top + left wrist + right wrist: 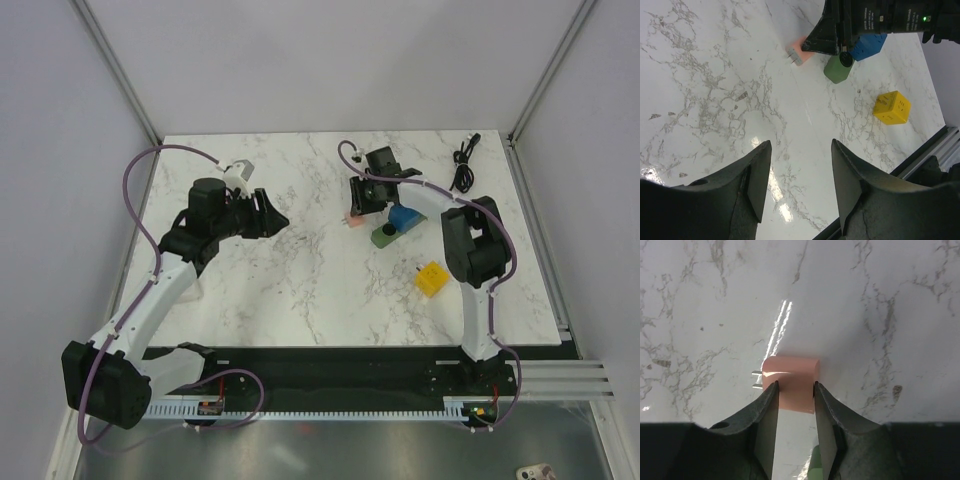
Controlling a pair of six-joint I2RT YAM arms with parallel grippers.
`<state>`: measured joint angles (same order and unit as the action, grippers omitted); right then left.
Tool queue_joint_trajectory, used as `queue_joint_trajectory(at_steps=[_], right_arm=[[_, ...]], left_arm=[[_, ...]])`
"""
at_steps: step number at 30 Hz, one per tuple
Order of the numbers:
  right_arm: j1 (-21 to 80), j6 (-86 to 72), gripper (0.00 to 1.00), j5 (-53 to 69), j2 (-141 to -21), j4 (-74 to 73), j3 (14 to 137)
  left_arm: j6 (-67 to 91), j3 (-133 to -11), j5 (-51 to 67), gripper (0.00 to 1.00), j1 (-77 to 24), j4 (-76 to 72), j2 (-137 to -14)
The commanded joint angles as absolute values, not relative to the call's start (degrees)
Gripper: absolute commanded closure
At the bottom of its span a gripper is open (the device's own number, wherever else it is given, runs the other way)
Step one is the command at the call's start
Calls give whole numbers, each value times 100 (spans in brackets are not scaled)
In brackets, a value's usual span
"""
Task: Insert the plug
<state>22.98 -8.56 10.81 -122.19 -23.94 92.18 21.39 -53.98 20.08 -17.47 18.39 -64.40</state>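
The plug (791, 375) is a small pink block with two metal prongs (756, 380) pointing left, lying on the marble table. My right gripper (795, 386) reaches down over it, its fingers part open, not yet shut on the plug. From above, the plug (347, 222) shows just under the right gripper (358, 205). In the left wrist view the plug (799, 54) sticks out from under the right arm's fingers. My left gripper (801, 145) hovers over bare marble at mid-left, open and empty; from above the left gripper (275, 215) points right.
A green adapter (383, 237) and a blue block (404, 218) lie right beside the plug. A yellow socket cube (431, 279) sits nearer the front right. A coiled black cable (463, 165) lies at the back right.
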Motion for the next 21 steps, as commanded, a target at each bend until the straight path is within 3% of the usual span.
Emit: queue_joint_trajectory(at_steps=[1,9,12,13,15,21], right_arm=[[2627,-1195,60,1564,-11841,-2409,8632],[3076,-1450,59,1995,-10909,-1995,7638],[3067,-1625,47,1768,-10383,-2004,7383],[3059,-1669,37,1671,-10223,-2004,7313],[2945,-1906,27,1513,-9724,-2004,7111],[2119,-2373,20,1889,-8388,-1951,6531]], left_arm=[[1942,-5318,2371,41,-1740,1521,-6381],[1644,-5335,2821,41,-1836,1503,-6556],[1328,-5422,2821,43,-2108,1573,-6671],[1179,-5432,2760,43,-2370,1582,-6706],[1055,-5484,2559,43,-2670,1696,-6907],[748,-5660,1997,37,-3383,1924,-7443]])
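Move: My right hand already has the pink plug pinched between its fingertips, down at the table. The bare table I take it to lies about 12 cm back and 5 cm left. The green socket strip's middle is some 13 cm to the right, level with it; the blue plug on that strip is 11 cm right and 1 cm back; the yellow block is 17 cm back, 16 cm right. From my left hand the pink plug lies about 15 cm ahead, 15 cm right and 19 cm below. Keeping the pink plug low, I drag it across the table with my right hand, about 12 cm back and 5 cm left, away from the socket strip. There I open the fingers to let go and lift clear nearly 10 cm, veering back to the right. Meanwhile my empty, open left hand swings right, back and down towards the plug, slowly then faster, turning some 25 degrees clockwise. ##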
